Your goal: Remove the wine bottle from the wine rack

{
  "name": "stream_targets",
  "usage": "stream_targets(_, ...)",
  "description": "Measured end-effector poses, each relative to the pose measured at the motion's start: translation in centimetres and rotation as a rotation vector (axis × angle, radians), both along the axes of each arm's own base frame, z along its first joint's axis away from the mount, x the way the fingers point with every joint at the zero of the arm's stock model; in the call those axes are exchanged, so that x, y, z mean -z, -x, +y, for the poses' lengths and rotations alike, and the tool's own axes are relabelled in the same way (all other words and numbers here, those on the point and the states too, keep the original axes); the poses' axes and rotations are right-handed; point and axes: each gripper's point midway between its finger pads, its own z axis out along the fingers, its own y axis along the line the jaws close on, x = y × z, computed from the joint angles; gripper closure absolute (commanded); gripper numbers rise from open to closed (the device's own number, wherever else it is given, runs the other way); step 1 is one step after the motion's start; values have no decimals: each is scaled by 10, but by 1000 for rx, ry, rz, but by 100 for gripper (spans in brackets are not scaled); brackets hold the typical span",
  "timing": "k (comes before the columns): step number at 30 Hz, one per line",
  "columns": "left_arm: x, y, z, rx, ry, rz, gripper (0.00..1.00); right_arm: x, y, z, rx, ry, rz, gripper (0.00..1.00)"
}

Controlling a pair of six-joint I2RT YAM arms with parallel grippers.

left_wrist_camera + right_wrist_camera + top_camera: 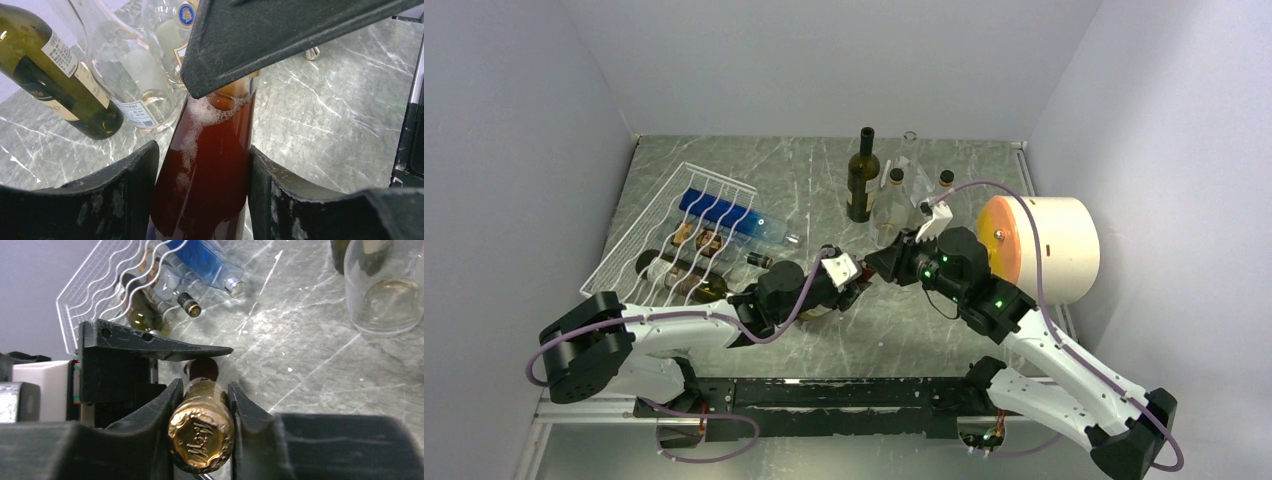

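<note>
The wine bottle (205, 165), filled with foamy amber-red liquid, is held off the table between both arms, apart from the white wire wine rack (639, 235). My left gripper (202, 150) is opening around its body. Around its gold-foil neck (201, 432) my right gripper (205, 385) is shut. From above, the left gripper (854, 285) and right gripper (879, 265) meet near the table's middle, to the right of the rack. The rack (85, 305) shows at the upper left of the right wrist view.
A blue bottle (724, 213) and other bottles lie on the rack. A dark green bottle (862, 180) and clear bottles (891, 205) stand behind the grippers. A cream cylinder with an orange face (1044, 245) sits at the right wall.
</note>
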Motion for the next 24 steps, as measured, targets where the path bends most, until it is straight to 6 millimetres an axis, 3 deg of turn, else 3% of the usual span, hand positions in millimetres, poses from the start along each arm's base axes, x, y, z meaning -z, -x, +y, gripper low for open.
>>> stream_targets(1,0,0,1,-3,2,3,2,-1,-2,0,7,1,1,100)
stream_targets(2,-1,-1,1,-7,7,9,0,-2,-2,0,9,7,2,100)
stream_targets(7,-32,3,4,-7,84,-22,0,-11,-10,-16,97,77,12,100)
stream_targets(16,-111,0,38,-101,256,-158,1,-34,-29,-93,381,375,-63,100)
stream_targets(19,-122,-6,51,-162,272,-181,1,-36,-34,-113,463,476,-68,100)
stream_targets(24,-131,-19,70,-269,261,-192,1,-37,-43,-126,539,568,-67,100)
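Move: The gold-capped wine bottle is in both grippers: the left's fingers are round its body, its middle about 3 cm below and 2 cm left of that hand, with the wire rack some 40 cm left and 14 cm ahead. The right holds its neck. The free spot of table lies about 12 cm ahead, 12 cm right and 24 cm below the right hand; the nearer clear bottle 26 cm ahead, 3 cm right, the farther one 27 cm ahead, 13 cm right. Open the left gripper wide to let go of the wine bottle's body and lift it clear, some 13 cm up, then also swinging left. Keep the right gripper shut on the neck and carry the bottle about 12 cm to the right, a little forward and up, turning clockwise and rolling the hand's left side down to bring the bottle's base under the neck. ##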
